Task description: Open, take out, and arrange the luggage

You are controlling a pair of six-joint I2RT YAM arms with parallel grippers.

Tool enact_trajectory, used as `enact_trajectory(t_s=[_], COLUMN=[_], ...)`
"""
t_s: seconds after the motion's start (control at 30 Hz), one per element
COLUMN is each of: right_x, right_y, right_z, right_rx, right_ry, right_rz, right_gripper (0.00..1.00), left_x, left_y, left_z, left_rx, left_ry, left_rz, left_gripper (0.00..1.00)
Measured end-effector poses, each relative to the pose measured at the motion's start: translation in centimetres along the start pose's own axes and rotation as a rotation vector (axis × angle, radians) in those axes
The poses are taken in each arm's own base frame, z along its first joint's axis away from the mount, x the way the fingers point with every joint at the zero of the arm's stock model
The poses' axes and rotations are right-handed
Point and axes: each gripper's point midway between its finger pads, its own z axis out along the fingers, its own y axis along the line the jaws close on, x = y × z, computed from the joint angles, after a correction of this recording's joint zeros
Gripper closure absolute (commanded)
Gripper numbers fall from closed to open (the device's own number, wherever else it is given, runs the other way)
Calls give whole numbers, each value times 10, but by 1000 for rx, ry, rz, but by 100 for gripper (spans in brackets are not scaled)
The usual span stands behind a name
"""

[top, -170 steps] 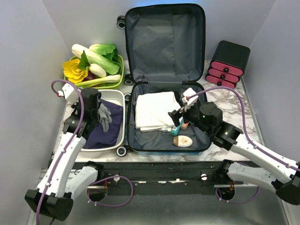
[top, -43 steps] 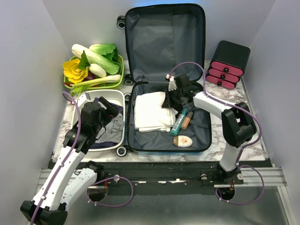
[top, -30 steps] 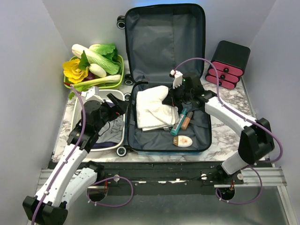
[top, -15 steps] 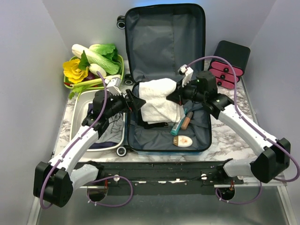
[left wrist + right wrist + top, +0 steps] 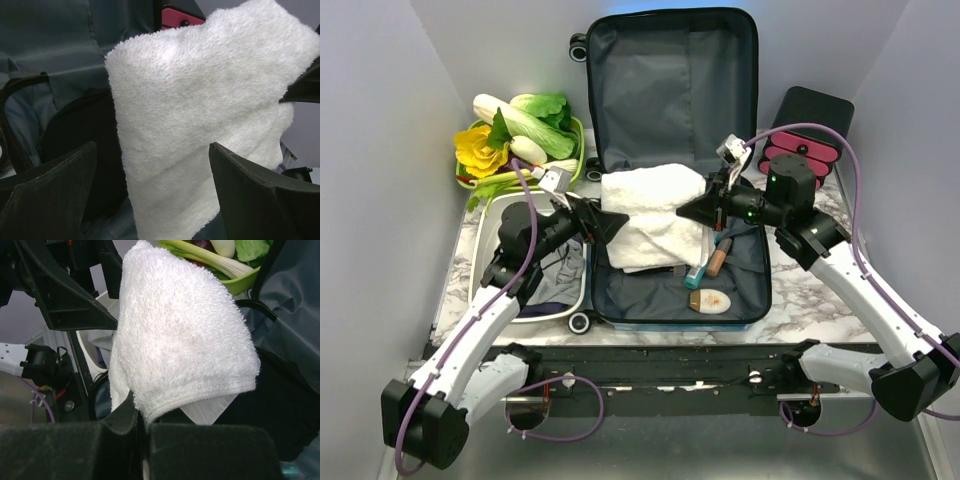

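The luggage [image 5: 672, 90] lies open, lid upright at the back, dark grey lining showing. My right gripper [image 5: 694, 210] is shut on the edge of a white towel [image 5: 655, 215] and holds it up above the luggage's lower half [image 5: 750, 290]. In the right wrist view the towel [image 5: 180, 335] drapes up from the closed right gripper [image 5: 142, 420]. My left gripper [image 5: 612, 225] is open at the towel's left edge. In the left wrist view the towel [image 5: 200, 100] hangs between the spread fingers of the left gripper [image 5: 155, 190], apart from both.
A teal tube [image 5: 700, 270], a brown bottle [image 5: 720, 258] and a white bottle [image 5: 712, 302] lie in the luggage. A white bin [image 5: 490, 225] with dark clothes sits left of it, a green vegetable tray [image 5: 578, 150] behind that. A black box with pink drawers [image 5: 805, 135] stands at the right.
The right gripper has lifted the towel off the luggage floor and drawn it up. The left arm swung from the white bin over to the towel's left edge.
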Motion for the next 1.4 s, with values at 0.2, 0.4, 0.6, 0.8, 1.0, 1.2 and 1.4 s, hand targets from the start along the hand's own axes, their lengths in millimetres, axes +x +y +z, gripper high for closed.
enact_trajectory(t_s=[0.2, 0.4, 0.6, 0.8, 1.0, 1.2, 1.4], right_x=[-2, 6, 11, 5, 26, 66, 88], right_y=[14, 3, 10, 45, 57, 81, 109], right_z=[1, 14, 47, 99, 166, 210, 232], right_rx=[-77, -64, -2, -13, -24, -55, -102], right_ry=[-6, 17, 43, 30, 97, 191, 234], right_rz=[14, 55, 76, 162, 296, 398, 454], right_gripper=[99, 99, 99, 99, 99, 99, 99], left_x=[-7, -5, -20, -48, -43, -21, -6], left_y=[-16, -4, 13, 44, 92, 119, 129], left_z=[-12, -1, -15, -48, -102, -158, -201], left_rx=[69, 6, -185, -546, -947, -1207, -1339], left_ry=[-69, -29, -38, -36, 16, 100, 105], left_rz=[26, -46, -99, -192, -213, -211, -219], left_gripper=[48, 80, 93, 96, 96, 93, 92])
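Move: The white towel hangs from the right fingers; its middle is about 7 cm right, 1 cm ahead and 5 cm below the open left hand. From that hand the white tray is some 20 cm left, 7 cm back and 24 cm lower, the vegetable basket about 21 cm left and 17 cm ahead. From the right hand the tray is roughly 35 cm left, 10 cm back and 28 cm down; the suitcase's bottom half lies about 9 cm straight back, the teal bottle 12 cm back and 3 cm right. The towel's free left side gets pinched as the left fingers close almost on the spot. Both hands then carry it left out of the suitcase area to the tray: the left about 23 cm, drawing back and sinking late, turning some 65 degrees counter-clockwise and tipping down; the right, still gripping its corner, about 25 cm left and 10 cm down. ##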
